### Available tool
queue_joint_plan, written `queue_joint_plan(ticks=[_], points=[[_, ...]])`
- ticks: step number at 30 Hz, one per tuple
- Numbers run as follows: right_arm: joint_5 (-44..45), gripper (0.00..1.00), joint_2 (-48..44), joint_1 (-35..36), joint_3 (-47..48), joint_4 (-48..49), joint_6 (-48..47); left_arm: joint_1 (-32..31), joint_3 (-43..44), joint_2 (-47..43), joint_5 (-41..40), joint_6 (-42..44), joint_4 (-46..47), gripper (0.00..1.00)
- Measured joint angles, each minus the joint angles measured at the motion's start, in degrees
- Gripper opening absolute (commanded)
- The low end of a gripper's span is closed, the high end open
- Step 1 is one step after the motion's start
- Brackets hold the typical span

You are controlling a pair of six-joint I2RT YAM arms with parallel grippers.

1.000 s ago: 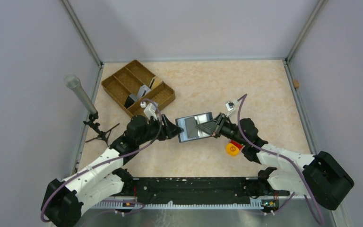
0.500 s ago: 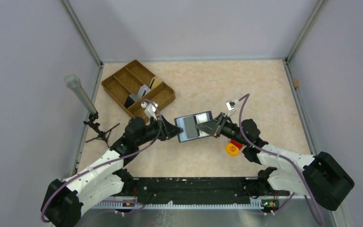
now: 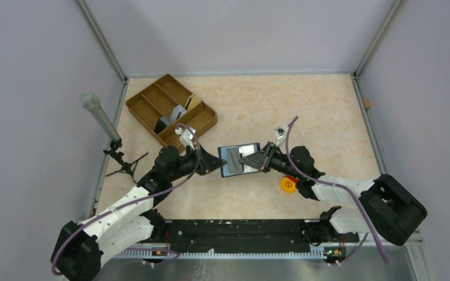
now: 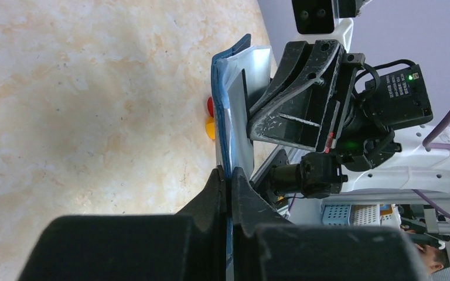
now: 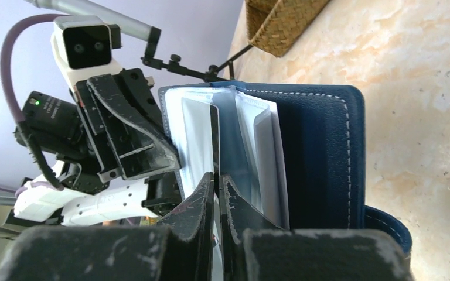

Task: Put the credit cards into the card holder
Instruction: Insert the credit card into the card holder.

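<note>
The dark navy card holder (image 3: 240, 159) is held open above mid-table, its pale clear sleeves (image 5: 252, 146) fanned out. My left gripper (image 3: 221, 163) is shut on the holder's left edge, the blue cover (image 4: 227, 117) pinched between its jaws. My right gripper (image 3: 248, 161) comes in from the right, shut on a thin dark credit card (image 5: 214, 137) that stands edge-on among the sleeves. More grey credit cards (image 3: 176, 113) stand in the brown tray.
The brown woven divided tray (image 3: 152, 111) sits at the back left. A yellow round piece (image 3: 288, 185) with a red one beside it lies under the right arm. A microphone on a small stand (image 3: 99, 117) leans at the left wall.
My left gripper has shut on the holder's edge. The right arm has moved slightly left with the card, and the holder has hardly shifted.
</note>
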Motion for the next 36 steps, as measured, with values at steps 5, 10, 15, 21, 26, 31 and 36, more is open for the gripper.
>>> queue_joint_plan(ticks=[5,10,15,21,26,31,36], points=[[-1.14,0.08,4.31,-0.07,0.31,1.18,-0.87,0.04,-0.83,0.52,-0.28,-0.02,-0.48,0.0],[-1.49,0.14,8.66,-0.04,1.38,1.57,-2.36,0.07,-0.83,2.47,-2.32,-0.09,-2.49,0.0],[-1.51,0.26,14.36,0.2,1.66,1.36,-4.04,0.04,-0.72,4.68,-5.03,-0.24,-5.75,0.0],[-1.09,0.38,21.14,0.7,1.68,2.08,-5.6,0.07,0.37,7.91,-9.11,-0.24,-11.65,0.0],[-0.68,0.44,23.98,1.4,1.99,2.4,-6.64,0.07,2.32,12.09,-10.51,-0.2,-15.85,0.0],[0.39,0.45,26.62,1.79,4.2,2.47,-8.59,0.07,4.17,15.93,-11.02,0.44,-17.22,0.0],[0.96,0.45,29.27,2.43,6.45,2.08,-9.57,0.13,4.57,17.9,-11.32,0.68,-17.22,0.0]])
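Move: My shut right fingertips are on the card, inside the open card holder. The holder's middle lies about 1 cm left and 1 cm ahead of them and some 1 cm lower. My left hand has the holder by its left edge, so that middle is about 5 cm to its right and 1 cm ahead, roughly level. From my right hand the yellow disc is some 19 cm right, 4 cm back and 15 cm down. I bring the open card holder down towards the table, both hands sinking together by some 12 to 14 cm. My left hand keeps its pinch on the left edge while its fingers tip downward, turning about 30 degrees and easing a little left. My right fingers dip too, drift slightly left at the end, and open to nearly half, letting go of the card. ##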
